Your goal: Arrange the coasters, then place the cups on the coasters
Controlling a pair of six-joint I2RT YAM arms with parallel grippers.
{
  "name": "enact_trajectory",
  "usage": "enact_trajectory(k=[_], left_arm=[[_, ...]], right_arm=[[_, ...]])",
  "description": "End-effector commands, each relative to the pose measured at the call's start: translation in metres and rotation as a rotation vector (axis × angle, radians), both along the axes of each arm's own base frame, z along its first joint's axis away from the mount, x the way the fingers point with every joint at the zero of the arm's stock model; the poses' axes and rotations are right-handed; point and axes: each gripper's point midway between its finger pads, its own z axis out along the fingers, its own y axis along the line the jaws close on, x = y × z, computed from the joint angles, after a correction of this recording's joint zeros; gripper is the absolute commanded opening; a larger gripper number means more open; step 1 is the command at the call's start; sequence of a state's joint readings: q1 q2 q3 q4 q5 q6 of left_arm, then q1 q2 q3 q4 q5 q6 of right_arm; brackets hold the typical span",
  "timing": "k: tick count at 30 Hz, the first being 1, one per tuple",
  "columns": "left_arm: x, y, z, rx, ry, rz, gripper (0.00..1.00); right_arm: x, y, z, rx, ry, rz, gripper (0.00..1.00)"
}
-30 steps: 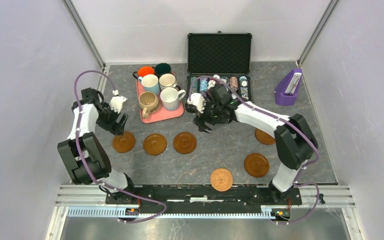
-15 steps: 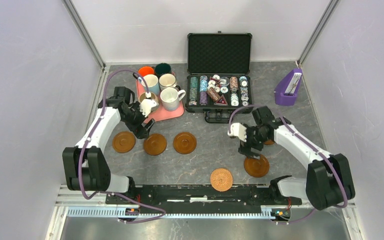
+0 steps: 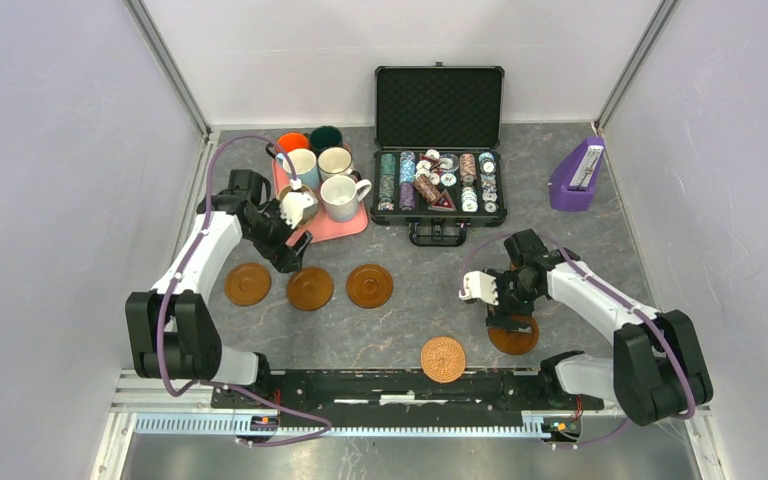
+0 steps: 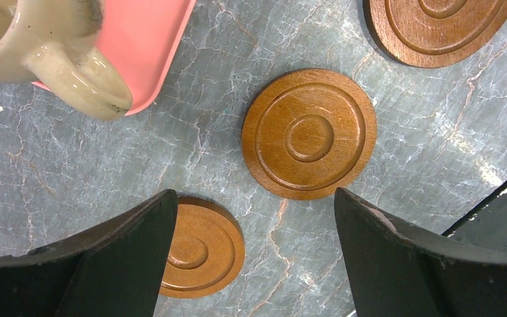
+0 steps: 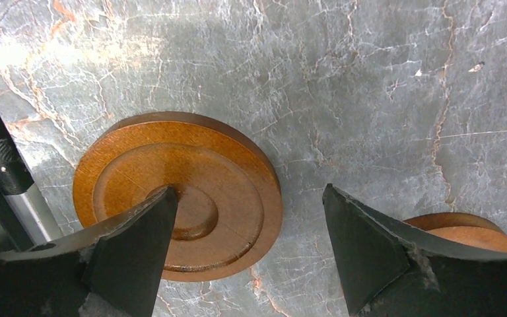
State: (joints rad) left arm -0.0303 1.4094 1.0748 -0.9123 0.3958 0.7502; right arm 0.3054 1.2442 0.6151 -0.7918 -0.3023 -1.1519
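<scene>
Three brown coasters point(image 3: 310, 288) lie in a row left of centre. The tan woven coaster point(image 3: 443, 359) lies near the front. My left gripper point(image 3: 290, 255) hangs open above the row by the pink tray's corner. Its wrist view shows one coaster point(image 4: 309, 134) ahead of the jaws and another point(image 4: 201, 247) by the left finger. My right gripper point(image 3: 505, 305) is open low over the right-front coaster point(image 5: 178, 198), one finger above its centre, the other past its edge. Another coaster point(image 5: 462, 231) peeks out behind that finger. Several cups point(image 3: 340, 197) stand on the tray point(image 3: 335, 230).
An open black case point(image 3: 438, 185) of poker chips stands at the back centre. A purple holder point(image 3: 575, 178) sits back right. The tan mug's handle point(image 4: 79, 79) juts over the tray's edge point(image 4: 148, 59) close to my left gripper. Enclosure walls stand on both sides.
My right arm swung from the chip case to the right-front coaster and lowered, its jaws narrowing slightly. My left arm moved from the far left toward the tray's corner, then held still.
</scene>
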Motion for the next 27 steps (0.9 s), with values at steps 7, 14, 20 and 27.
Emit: enact_trajectory(k=[7, 14, 20, 27], left_arm=[[0.009, -0.006, 0.015, -0.035, -0.058, 0.055, 0.93], [0.009, -0.006, 0.016, -0.044, -0.07, 0.097, 0.93], [0.008, -0.003, 0.016, -0.036, -0.081, 0.121, 0.93], [0.009, -0.003, 0.017, -0.039, -0.093, 0.131, 0.93]], right_arm=[[0.043, 0.029, -0.003, 0.095, -0.017, -0.037, 0.69], [0.06, 0.067, 0.003, 0.162, -0.028, -0.006, 0.64], [0.074, 0.107, 0.003, 0.2, -0.041, -0.003, 0.64], [0.105, 0.138, 0.009, 0.231, -0.061, -0.043, 0.64]])
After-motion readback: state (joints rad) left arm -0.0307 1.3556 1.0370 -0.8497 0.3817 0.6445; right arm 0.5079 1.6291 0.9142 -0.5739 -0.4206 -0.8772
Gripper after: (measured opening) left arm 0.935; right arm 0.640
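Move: The brown coaster to be gripped lies under the right hand, its middle about 3 cm back and level sideways, roughly 1 cm lower. Another brown coaster stands some 11 cm ahead and 4 cm right; the cork coaster is about 8 cm back and 14 cm left; the nearest coaster of the laid-out row is around 7 cm ahead and 29 cm left. From the left hand, the gripped one lies about 14 cm back, 43 cm right and 10 cm below. The right fingers close partway on the forward half of the brown coaster, one tip in its centre hollow and the other at its far rim. Then, keeping that pinch, the hand slides the coaster level over the table about 11 cm left and 7 cm forward, towards the row of laid-out coasters, tilting some 10 degrees and still travelling at the end. ##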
